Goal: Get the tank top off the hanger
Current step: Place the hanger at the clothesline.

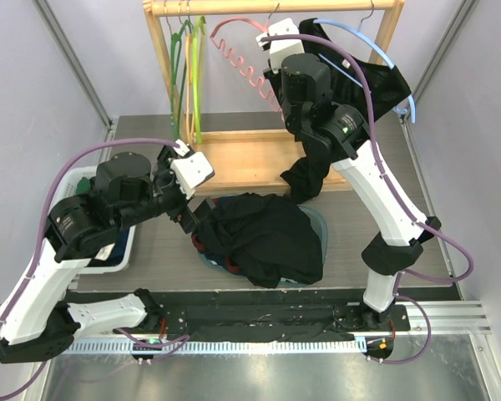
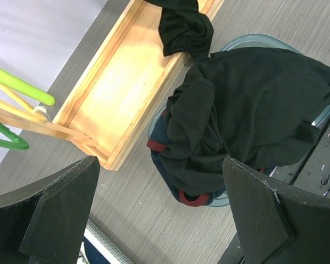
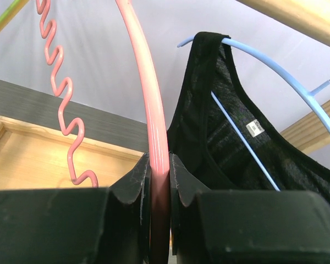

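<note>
A black tank top (image 1: 382, 82) (image 3: 220, 126) hangs on a light-blue hanger (image 1: 376, 46) (image 3: 275, 71) at the right end of the wooden rail (image 1: 267, 7). Its lower part droops in a bunch (image 1: 305, 180) (image 2: 184, 27) onto the rack's tray. My right gripper (image 1: 271, 48) (image 3: 159, 165) is up at the rail, shut on a bare pink hanger (image 1: 234, 50) (image 3: 154, 110) just left of the tank top. My left gripper (image 1: 192, 221) (image 2: 159, 162) hovers open and holds nothing, high over the table at the left edge of a pile of dark clothes (image 1: 267, 234) (image 2: 247, 110).
The pile lies on a blue-grey dish (image 1: 320, 224) (image 2: 253, 41). The wooden tray (image 1: 242, 159) (image 2: 121, 82) forms the rack's base. Green and yellow hangers (image 1: 188, 67) (image 2: 22, 88) hang at the rail's left. A white bin (image 1: 121, 246) sits under my left arm.
</note>
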Robot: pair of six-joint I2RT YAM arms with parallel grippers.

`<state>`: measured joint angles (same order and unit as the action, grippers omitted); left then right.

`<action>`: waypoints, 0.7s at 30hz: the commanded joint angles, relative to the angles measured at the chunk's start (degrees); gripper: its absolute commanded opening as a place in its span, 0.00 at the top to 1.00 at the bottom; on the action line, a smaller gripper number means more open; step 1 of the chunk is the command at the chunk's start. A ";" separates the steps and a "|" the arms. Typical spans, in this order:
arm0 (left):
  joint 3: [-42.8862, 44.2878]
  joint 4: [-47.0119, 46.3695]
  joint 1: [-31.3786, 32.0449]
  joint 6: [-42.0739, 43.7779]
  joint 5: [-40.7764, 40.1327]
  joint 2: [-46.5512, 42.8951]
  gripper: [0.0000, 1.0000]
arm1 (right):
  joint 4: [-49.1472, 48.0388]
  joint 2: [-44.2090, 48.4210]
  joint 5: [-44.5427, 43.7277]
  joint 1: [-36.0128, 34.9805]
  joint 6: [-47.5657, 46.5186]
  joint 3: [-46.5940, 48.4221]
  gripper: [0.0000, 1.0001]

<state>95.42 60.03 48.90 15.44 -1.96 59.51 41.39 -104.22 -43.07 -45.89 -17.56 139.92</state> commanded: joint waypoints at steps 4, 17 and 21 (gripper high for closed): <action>0.65 -1.85 -0.83 -0.50 -0.24 0.35 0.00 | -6.23 -0.63 3.34 1.94 0.25 0.97 0.99; 0.74 -2.55 -1.88 -0.59 -0.77 0.52 0.00 | -9.21 -3.17 2.74 -2.53 -4.49 -5.00 0.99; 0.56 -2.64 -1.80 -0.59 -1.12 0.61 0.00 | -13.25 -6.69 -4.54 -6.49 -13.26 -4.22 0.99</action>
<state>95.42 59.83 47.42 15.33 -2.02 60.23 33.87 -107.53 -42.04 -48.75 -22.31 135.52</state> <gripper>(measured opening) 0.996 0.181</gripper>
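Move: My right hand still holds the pink hanger by its right side, with the hook up at the bar. The free stretch of clothesline bar I want is roughly 8 cm to my left, 4 cm ahead and 8 cm above. Beyond it, the lime hanger hangs about 12 cm left and 4 cm ahead; the blue hanger with the black top is some 14 cm right and 3 cm ahead. From my left hand that stretch is about 27 cm ahead, 7 cm right and well above. With my right hand I ease the pink hanger forward about 2 cm while lowering it, nearly 3 cm down in all, to bring its hook down over the bar. Then I sweep left about 5 cm, quickening, along the bar towards the lime hanger and away from the blue one. My fingers keep their pinch, and the wrist turns only about 5 degrees. ##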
